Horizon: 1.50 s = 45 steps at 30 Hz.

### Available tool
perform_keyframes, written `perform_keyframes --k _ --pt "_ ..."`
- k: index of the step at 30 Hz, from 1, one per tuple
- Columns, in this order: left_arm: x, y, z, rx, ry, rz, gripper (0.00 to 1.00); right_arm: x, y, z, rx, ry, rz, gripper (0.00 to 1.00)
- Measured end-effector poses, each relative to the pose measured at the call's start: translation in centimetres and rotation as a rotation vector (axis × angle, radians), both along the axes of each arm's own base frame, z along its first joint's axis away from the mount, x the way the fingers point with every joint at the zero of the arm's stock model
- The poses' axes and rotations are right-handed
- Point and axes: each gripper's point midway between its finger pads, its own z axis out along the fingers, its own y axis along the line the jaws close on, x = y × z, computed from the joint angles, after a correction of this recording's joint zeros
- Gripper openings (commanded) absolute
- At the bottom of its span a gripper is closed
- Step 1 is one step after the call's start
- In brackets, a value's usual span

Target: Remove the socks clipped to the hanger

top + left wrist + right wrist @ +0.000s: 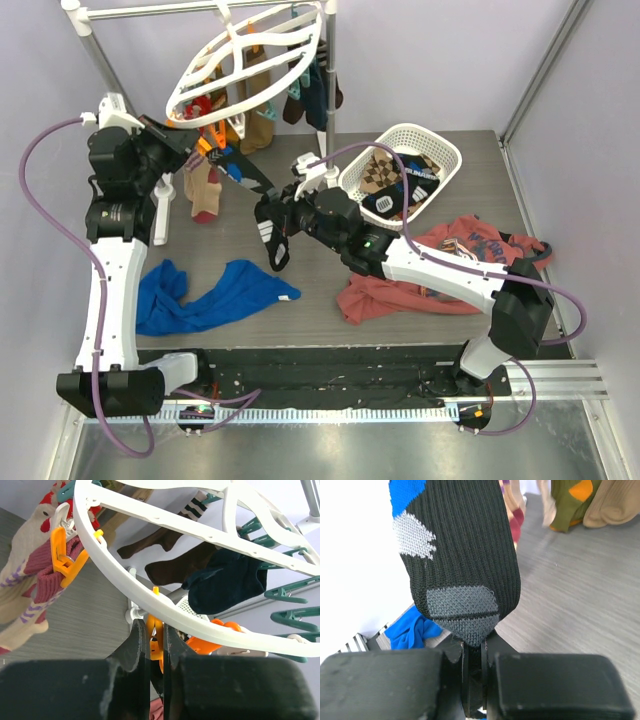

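The white oval hanger [245,60] hangs tilted from the rail, with several socks [305,95] clipped under it. My left gripper [203,148] is at the ring's near edge, shut on an orange clip [156,641] just under the ring [200,625]. A navy sock [225,580], a dark brown sock [185,562] and a red-pink sock [45,575] hang from other clips. My right gripper [276,207] is shut on a black sock [465,555] with grey and blue patches. This sock [246,176] stretches up towards the left gripper's clip.
A white lattice basket [450,160] with several socks in it stands at the back right. A red shirt [400,290] lies under my right arm and a blue shirt [210,295] at the front left. The metal rail stand [100,60] is at the back.
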Motion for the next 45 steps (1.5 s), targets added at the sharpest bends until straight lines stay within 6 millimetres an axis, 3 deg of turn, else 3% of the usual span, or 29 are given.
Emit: perform_keyframes --k 5,8,12,16,19,26,38,41,42,45 --pt "-0.1 0.0 0.4 0.007 -0.002 0.0 0.0 -0.1 -0.8 -1.5 -0.038 0.064 -0.01 0.06" --pt "-0.3 0.1 0.7 0.024 -0.001 -0.001 0.0 -0.1 -3.1 -2.3 -0.066 0.128 -0.035 0.07" --pt "-0.6 0.1 1.2 0.041 -0.004 -0.003 0.0 2.4 -8.9 -1.4 -0.077 0.161 -0.157 0.06" --pt "-0.8 -0.1 1.1 0.047 -0.001 -0.019 0.0 6.3 -16.5 0.2 -0.058 0.161 -0.345 0.07" --pt "-0.9 -0.4 1.1 0.044 -0.001 -0.038 0.0 9.2 -21.2 -0.1 -0.06 0.174 -0.471 0.07" --pt "-1.2 -1.4 1.2 0.04 -0.005 -0.097 0.0 16.0 -27.4 -5.3 -0.117 0.3 -0.644 0.1" --pt "-1.6 -2.3 1.2 0.053 -0.013 -0.152 0.01 23.3 -34.5 -17.9 -0.07 0.563 -0.834 0.11" --pt "-1.7 -2.5 1.2 0.058 -0.016 -0.167 0.01 24.2 -35.9 -19.4 -0.045 0.592 -0.877 0.26" --pt "-1.7 -2.7 1.3 0.059 -0.019 -0.174 0.01 24.4 -36.1 -19.6 -0.037 0.596 -0.888 0.39" --pt "-1.8 -3.0 1.4 0.062 -0.027 -0.19 0.01 24.8 -36.1 -19.3 -0.022 0.589 -0.9 0.56"
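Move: The right hand, pinching the black-and-grey sock, has the white basket about 32 cm to its right, 25 cm farther out and 28 cm below. The rack's foot lies some 15 cm right, 18 cm ahead, and the red sweatshirt roughly 39 cm right, 3 cm back, both about 32 cm lower. The orange clip is 12 cm left, 8 cm ahead and 12 cm higher. From the left hand, the basket is about 47 cm right, 16 cm ahead, 40 cm down. Still pinching the sock, the right hand draws it away from the orange clip that the left keeps squeezed, sweeping some 36 cm right and 25 cm forward to the basket, then sinking about 20 cm, turning some 50 degrees clockwise and tipping down; its fingers part at the end. The left, still on the clip, eases about 3 cm right and 2 cm back, turning slightly clockwise. ##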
